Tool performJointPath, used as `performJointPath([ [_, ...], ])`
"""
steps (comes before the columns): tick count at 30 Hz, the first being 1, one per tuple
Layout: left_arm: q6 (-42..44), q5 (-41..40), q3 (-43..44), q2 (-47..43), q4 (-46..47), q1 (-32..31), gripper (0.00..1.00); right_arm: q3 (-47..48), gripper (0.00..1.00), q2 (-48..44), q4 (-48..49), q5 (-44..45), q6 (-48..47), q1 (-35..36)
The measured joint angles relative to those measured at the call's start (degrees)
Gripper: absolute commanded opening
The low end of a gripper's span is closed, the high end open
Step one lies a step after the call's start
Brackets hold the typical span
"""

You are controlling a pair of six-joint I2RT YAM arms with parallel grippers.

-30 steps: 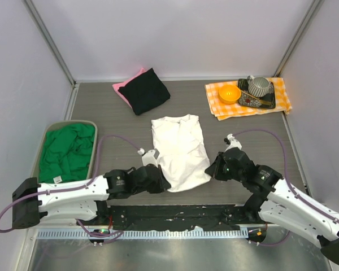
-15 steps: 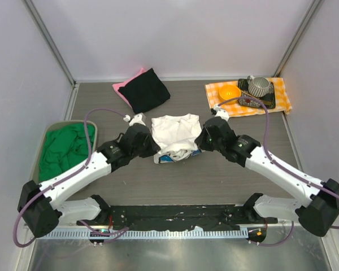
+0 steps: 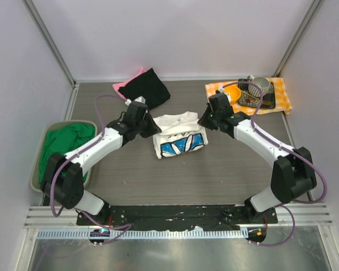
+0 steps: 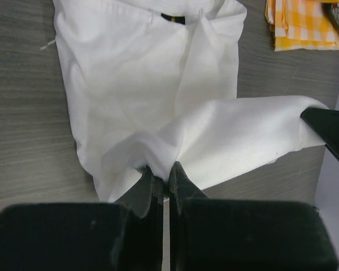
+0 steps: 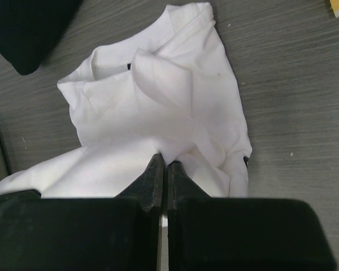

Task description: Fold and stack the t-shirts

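Observation:
The white t-shirt (image 3: 178,135) lies mid-table, its lower half folded up over the collar end so the blue daisy print (image 3: 182,145) faces up. My left gripper (image 3: 148,125) is shut on the shirt's hem corner at its left side, seen pinched in the left wrist view (image 4: 163,171). My right gripper (image 3: 204,123) is shut on the other hem corner, seen pinched in the right wrist view (image 5: 163,162). A folded black t-shirt (image 3: 148,91) lies on a pink one (image 3: 122,87) at the back. A green t-shirt (image 3: 65,149) fills the bin on the left.
A grey bin (image 3: 39,161) stands at the left edge. At the back right, an orange-and-white checked cloth (image 3: 276,96) carries an orange bowl (image 3: 235,90), a dark tray and a grey cup (image 3: 261,86). Walls close in on three sides.
Both grippers have carried the white shirt's hem from the near edge up toward the collar, folding it in half. The blue print now shows on top.

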Motion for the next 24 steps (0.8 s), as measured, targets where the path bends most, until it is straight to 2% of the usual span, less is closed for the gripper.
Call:
performJointPath([
  [11, 1.5, 3.6, 11.5, 12.3, 0.0, 5.5, 0.00, 11.3, 0.01, 13.8, 2.5, -3.1, 0.0, -3.9],
  [12, 1.6, 4.0, 12.4, 13.3, 0.0, 6.1, 0.00, 12.3, 0.03, 15.2, 2.8, -3.4, 0.0, -4.2],
  [13, 1.7, 4.3, 13.3, 14.4, 0.0, 6.7, 0.01, 13.1, 0.12, 16.3, 2.9, -3.5, 0.0, -4.3],
  [14, 1.8, 4.6, 14.1, 15.6, 0.1, 7.2, 0.12, 14.5, 0.21, 17.9, 3.0, -3.8, 0.0, -4.5],
  [15, 1.9, 4.9, 14.8, 16.8, 0.2, 7.7, 0.25, 15.4, 0.44, 19.1, 3.2, -3.9, 0.0, -4.7],
  [16, 2.0, 5.0, 15.5, 18.0, 0.2, 8.2, 0.41, 16.4, 0.58, 20.6, 3.4, -4.1, 0.0, -4.8],
  [17, 2.1, 5.1, 15.9, 19.3, 0.3, 8.6, 0.83, 17.7, 0.70, 22.2, 3.4, -4.2, -0.4, -4.9],
  [18, 1.9, 4.9, 16.3, 20.5, 0.2, 9.1, 1.00, 18.7, 0.86, 23.7, 3.6, -4.1, -0.3, -5.0],
  [21, 2.2, 3.7, 17.6, 23.9, -0.8, 10.4, 1.00, 21.3, 0.95, 26.9, 3.7, -2.9, -0.9, -5.4],
  [24, 2.3, 1.7, 18.7, 24.8, -2.7, 11.0, 1.00, 21.4, 0.97, 26.8, 3.9, -0.9, -1.6, -5.6],
])
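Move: My shut fingers hold the t-shirt's two near corners raised. The shirt's far left corner lies about 9 cm ahead of my left hand, 2 cm left and roughly 10 cm below; the far right corner is about 9 cm straight ahead of my right hand, as far below. The black cloth sits some 21 cm ahead and 7 cm left of the left hand, the orange bowl about 15 cm ahead and 14 cm right of the right hand. Both my hands carry the pinched hem forward together, some 11 to 12 cm, over the lying half towards the shirt's collar edge. Over the last stretch they sink about 5 cm, the left veering about 4 cm outwards to the left, and both sets of fingers spring wide open to let go of the cloth. ##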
